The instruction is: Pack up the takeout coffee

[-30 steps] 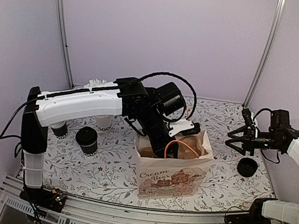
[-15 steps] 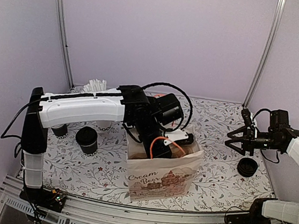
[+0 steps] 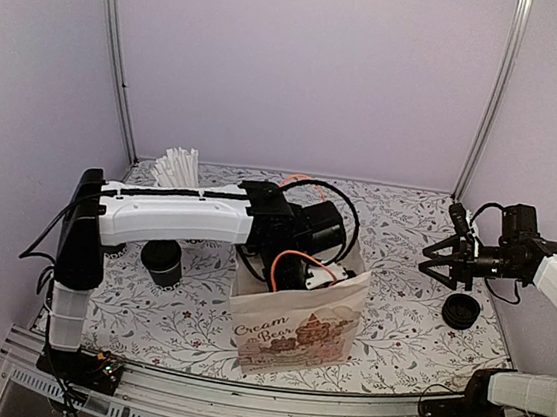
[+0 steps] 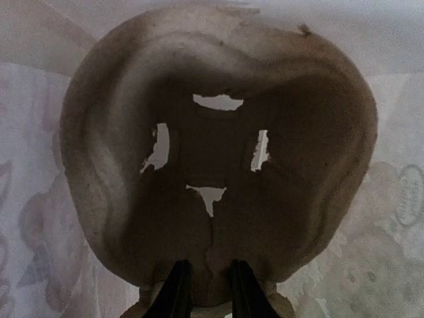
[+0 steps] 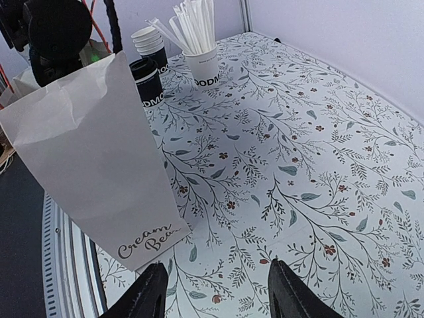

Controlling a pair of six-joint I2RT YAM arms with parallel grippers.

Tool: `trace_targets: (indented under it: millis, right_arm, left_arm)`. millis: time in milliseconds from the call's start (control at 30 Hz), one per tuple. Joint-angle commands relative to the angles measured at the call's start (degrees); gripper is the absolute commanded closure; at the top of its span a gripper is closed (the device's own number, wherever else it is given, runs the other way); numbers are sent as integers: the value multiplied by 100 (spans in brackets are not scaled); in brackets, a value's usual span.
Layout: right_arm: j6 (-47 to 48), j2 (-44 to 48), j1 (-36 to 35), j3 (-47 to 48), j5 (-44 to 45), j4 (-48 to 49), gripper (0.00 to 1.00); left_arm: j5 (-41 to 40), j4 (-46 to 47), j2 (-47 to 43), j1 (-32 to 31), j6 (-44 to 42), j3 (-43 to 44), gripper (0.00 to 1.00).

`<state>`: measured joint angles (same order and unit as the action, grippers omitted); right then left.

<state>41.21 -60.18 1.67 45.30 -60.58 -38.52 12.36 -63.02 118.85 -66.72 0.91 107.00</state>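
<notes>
The takeout coffee [image 3: 162, 261], a black cup with a black lid, stands on the table left of the white paper bag [image 3: 296, 316]; the right wrist view shows it [image 5: 144, 76] behind the bag [image 5: 86, 152]. My left gripper [image 4: 209, 295] is down inside the bag, fingers shut on the near edge of a brown pulp cup carrier [image 4: 218, 152] that fills its view. From above, only the left wrist shows at the bag's mouth. My right gripper [image 3: 444, 260] hovers at the right, well clear of the bag, and it [image 5: 218, 298] is open over bare tablecloth.
A straw holder [image 3: 177, 169] stands at the back left; the right wrist view shows it [image 5: 202, 66] beside a stack of lidless cups [image 5: 149, 38]. A low stack of black lids [image 3: 461, 310] lies under the right gripper. The table's front rail [image 3: 256, 407] runs just before the bag.
The left arm has sunk deeper into the bag, taking the brown carrier down out of the overhead view. The bag has slid slightly left. The right arm has stayed put.
</notes>
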Motion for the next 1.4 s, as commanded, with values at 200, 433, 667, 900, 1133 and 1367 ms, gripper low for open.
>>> trace_targets:
  millis: [200,433,667,900,1133,1367]
  right_arm:
    - [102,-29,17,-56,-95,-53,46]
    - [118,-81,17,-48,-95,-63,46]
    - [128,-77,17,-56,-95,-68,46]
    - [133,-85,17,-56,-95,-68,46]
    - [142,-77,17,-56,-103,-76,46]
    - [155,-68,17,-56,-120,-89,46]
  left_arm:
    - [-121,483,352,-155,75,-374,82]
    - [-6,862,474,-168,127,-697,82]
    - [145,1141,551,-196,229,-978,82]
    - [264,1377,611,-267,344,-1190,78]
    - [101,1336,445,-289,414,-1116,59]
    - [126,836,129,-304,609,-537,42]
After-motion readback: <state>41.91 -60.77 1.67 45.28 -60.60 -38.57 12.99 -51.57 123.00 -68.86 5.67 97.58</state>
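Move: Under the left hand, which already holds the empty brown cup tray inside the open bag, the bag floor lies about 11 cm down, roughly straight below. The lidded cup stands some 29 cm to the hand's left and 9 cm farther out, the straw cup about 24 cm left and 20 cm ahead, both with middles roughly 6 cm below it. From the right hand, the bag floor is about 28 cm left, 9 cm back and 20 cm down. Sinking almost straight down inside the bag, the left hand carries the tray about 8 cm towards the bag floor, slowing as it nears the bottom and easing back towards the base by 1 to 2 cm. Near the bottom its fingers spread to about half open, letting go of the tray's middle bridge, and the hand just begins to lift. ##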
